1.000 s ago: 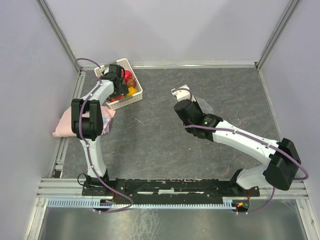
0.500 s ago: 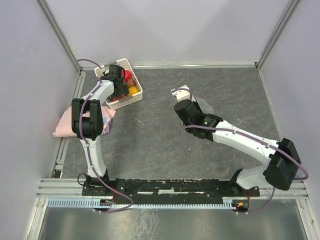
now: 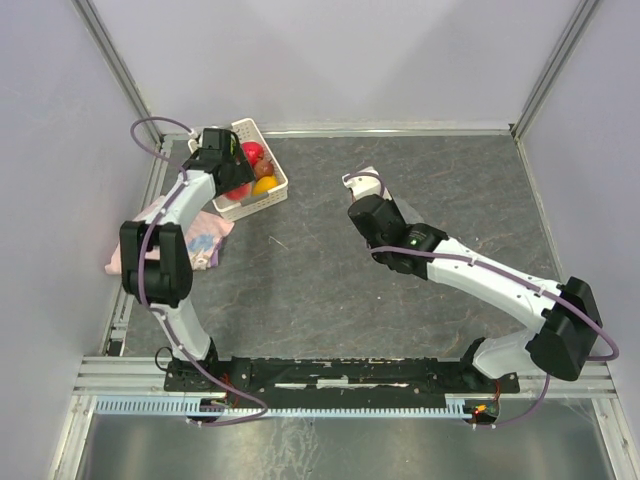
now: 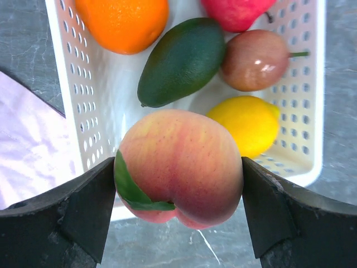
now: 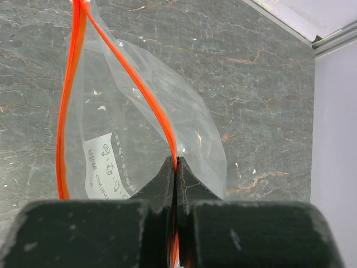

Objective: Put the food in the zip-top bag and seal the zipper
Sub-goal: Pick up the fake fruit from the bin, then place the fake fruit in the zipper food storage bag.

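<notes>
My left gripper [image 4: 178, 187] is shut on a peach with a green leaf [image 4: 181, 162] and holds it above the near rim of the white basket [image 4: 61, 84]. In the basket lie an orange [image 4: 122, 22], a dark green fruit [image 4: 181, 61], a red-pink one [image 4: 237, 11], a brownish one [image 4: 256, 60] and a yellow lemon [image 4: 248, 124]. In the top view the left gripper [image 3: 215, 150] is at the basket's left side [image 3: 262, 200]. My right gripper [image 5: 176, 163] is shut on the orange-red zipper [image 5: 139, 84] of the clear zip-top bag [image 5: 128, 128], whose two mouth strips gape apart. The right gripper [image 3: 362, 192] is mid-table.
A pink cloth [image 3: 200, 235] lies left of the basket under the left arm and shows in the left wrist view [image 4: 28, 139]. Metal rails and grey walls bound the dark stone-patterned table [image 3: 300, 290]. A wall corner shows beyond the bag [image 5: 329, 33].
My left gripper has risen out of the basket with the peach and shifted left; its elbow swung left. The right arm has barely moved.
</notes>
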Tool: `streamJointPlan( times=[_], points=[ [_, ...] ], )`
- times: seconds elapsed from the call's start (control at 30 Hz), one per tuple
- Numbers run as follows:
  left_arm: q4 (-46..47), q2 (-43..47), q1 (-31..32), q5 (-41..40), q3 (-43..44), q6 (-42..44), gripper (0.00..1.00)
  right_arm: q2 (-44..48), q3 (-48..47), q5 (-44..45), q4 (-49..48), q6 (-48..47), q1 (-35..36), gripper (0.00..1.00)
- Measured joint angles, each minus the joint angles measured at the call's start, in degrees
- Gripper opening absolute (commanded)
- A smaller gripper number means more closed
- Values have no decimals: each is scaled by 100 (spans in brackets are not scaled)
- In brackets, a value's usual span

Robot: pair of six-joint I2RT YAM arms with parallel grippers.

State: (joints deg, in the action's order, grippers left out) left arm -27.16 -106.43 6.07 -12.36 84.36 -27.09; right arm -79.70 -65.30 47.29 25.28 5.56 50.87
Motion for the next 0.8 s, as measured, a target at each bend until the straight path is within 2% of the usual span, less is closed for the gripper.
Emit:
streamJointPlan(
  times=[0.17, 0.4, 0.8],
  points=[
    [387, 846, 9, 407, -535, -122, 61, 0, -109, -155, 94, 90, 0, 2],
    [1062, 1928, 168, 1067, -1718, -466, 61, -118, -199, -284, 151, 212, 0, 2],
    [2044, 2855, 1349, 1722, -2647, -944, 60, -382, -240, -562, 136, 431, 0, 2]
  ],
)
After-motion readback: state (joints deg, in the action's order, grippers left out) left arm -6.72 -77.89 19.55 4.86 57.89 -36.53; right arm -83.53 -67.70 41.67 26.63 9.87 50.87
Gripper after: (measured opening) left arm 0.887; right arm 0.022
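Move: From the left gripper, which already holds the peach raised within the bin, the bag's mouth lies about 27 cm to the right, 12 cm back and perhaps 6 cm higher. The lemon is about 6 cm right and 2 cm ahead of this gripper; the avocado is straight ahead some 6 cm, both about 6 cm lower. From the right gripper, pinching the orange zipper edge, the bag's mouth is roughly 5 cm ahead and 3 cm left, level with it. Bring the left gripper up first with the peach kept between its fingers, to clear the bin, then sweep it right and back, still rising, some 15 cm rightward in all, towards the open bag. Tip its fingers up and turn the wrist clockwise about 20 degrees as its left side dips. Keep the right fingers shut on the zipper edge and ease them a little left and down, bringing the bag to meet the peach. ##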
